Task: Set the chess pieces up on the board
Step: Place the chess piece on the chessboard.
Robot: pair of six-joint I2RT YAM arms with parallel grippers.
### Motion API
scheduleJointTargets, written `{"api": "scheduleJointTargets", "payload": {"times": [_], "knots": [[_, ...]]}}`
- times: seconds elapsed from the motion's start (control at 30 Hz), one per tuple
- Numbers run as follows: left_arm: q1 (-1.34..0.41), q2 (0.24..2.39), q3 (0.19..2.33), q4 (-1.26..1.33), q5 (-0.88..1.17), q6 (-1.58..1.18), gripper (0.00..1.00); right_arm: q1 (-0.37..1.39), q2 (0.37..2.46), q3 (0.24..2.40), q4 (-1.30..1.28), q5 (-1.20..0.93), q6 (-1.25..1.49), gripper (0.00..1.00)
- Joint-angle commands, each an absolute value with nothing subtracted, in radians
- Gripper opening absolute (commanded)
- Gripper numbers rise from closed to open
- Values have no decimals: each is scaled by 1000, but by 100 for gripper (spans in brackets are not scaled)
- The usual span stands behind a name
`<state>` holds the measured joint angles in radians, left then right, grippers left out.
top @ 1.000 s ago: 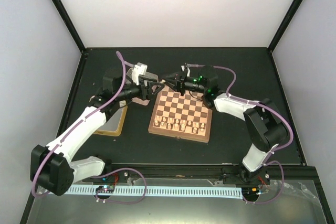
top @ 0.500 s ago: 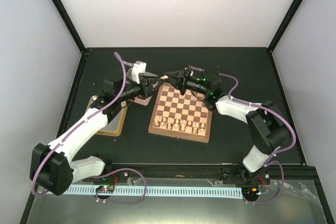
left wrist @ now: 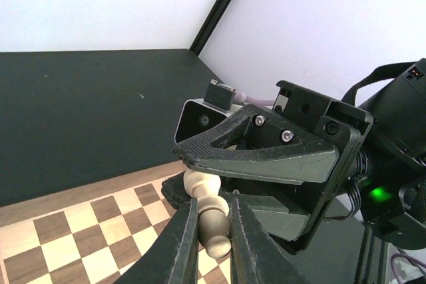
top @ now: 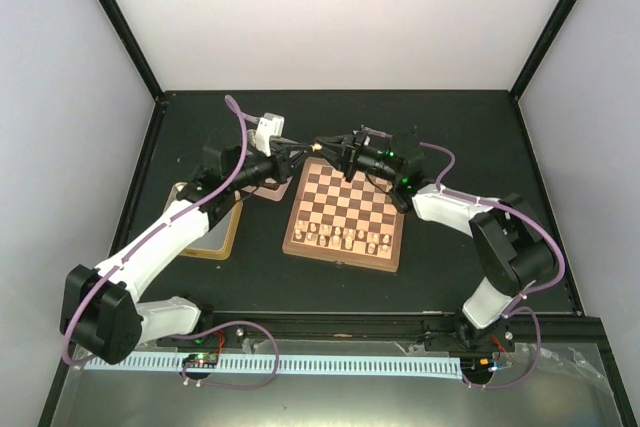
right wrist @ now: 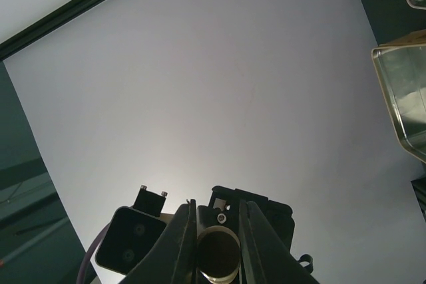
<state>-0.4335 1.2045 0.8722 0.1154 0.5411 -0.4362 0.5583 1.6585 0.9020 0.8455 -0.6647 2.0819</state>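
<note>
A pale cream chess piece (left wrist: 212, 221) hangs in the air over the far edge of the board (top: 350, 197), held from both sides. My left gripper (left wrist: 212, 204) is shut on its upper stem. My right gripper (left wrist: 266, 157) faces it and clamps the piece's base end. In the right wrist view, the piece's round base (right wrist: 218, 255) sits between the fingers of my right gripper (right wrist: 218, 221). From above, the left gripper (top: 303, 151) and right gripper (top: 327, 144) meet tip to tip. Several cream pieces (top: 345, 237) stand on the board's two near rows.
A gold-sided metal tin tray (top: 210, 232) lies left of the board under the left arm. Another tin half (right wrist: 406, 91) shows at the right wrist view's edge. Black table and black frame posts surround the board.
The left gripper has moved right to meet the right gripper and shut its jaws on the cream piece. The right gripper stayed shut, shifting slightly away from the board.
</note>
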Motion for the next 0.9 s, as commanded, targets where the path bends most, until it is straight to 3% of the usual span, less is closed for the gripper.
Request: {"api": "scheduleJointTargets", "payload": {"times": [0.0, 0.13, 0.33, 0.43, 0.63, 0.87], "knots": [[-439, 1209, 928, 114, 536, -388, 9, 554, 1627, 887, 862, -687, 2120, 2], [-439, 1217, 939, 99, 548, -376, 2, 554, 1626, 890, 861, -692, 2110, 6], [-439, 1235, 1022, -126, 514, -299, 2, 524, 1597, 904, 665, -706, 1905, 47], [-447, 1250, 1070, -295, 498, -248, 2, 474, 1532, 893, 454, -662, 1704, 58], [-537, 1351, 1177, -638, 428, -163, 2, 370, 1378, 857, 45, -441, 1313, 64], [-740, 1498, 1290, -796, 345, -92, 2, 280, 1181, 796, -250, -133, 1075, 64]]}}
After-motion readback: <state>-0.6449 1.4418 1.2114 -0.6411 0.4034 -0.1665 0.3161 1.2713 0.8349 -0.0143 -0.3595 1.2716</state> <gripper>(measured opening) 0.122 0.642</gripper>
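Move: The chess piece is already pinched at opposite ends, about 1 cm to the right of my left hand and 1 cm to the left of my right. From my left hand, the middle of the two near rows of standing pieces lies roughly 7 cm back, 6 cm right and 24 cm down; the chessboard's middle is about level, 7 cm right and 26 cm down. The pale tray sits some 12 cm ahead, 13 cm left and 25 cm down. I hold still with both hands at first, then open my right fingers, let go of the chess piece and sweep that hand about 16 cm to the right and 5 cm down, rolling it as it leaves. My left hand keeps its pinch and, once the right is clear, dips about 9 cm, drawing back and right towards the near rows while its fingers tip down some 35 degrees. ##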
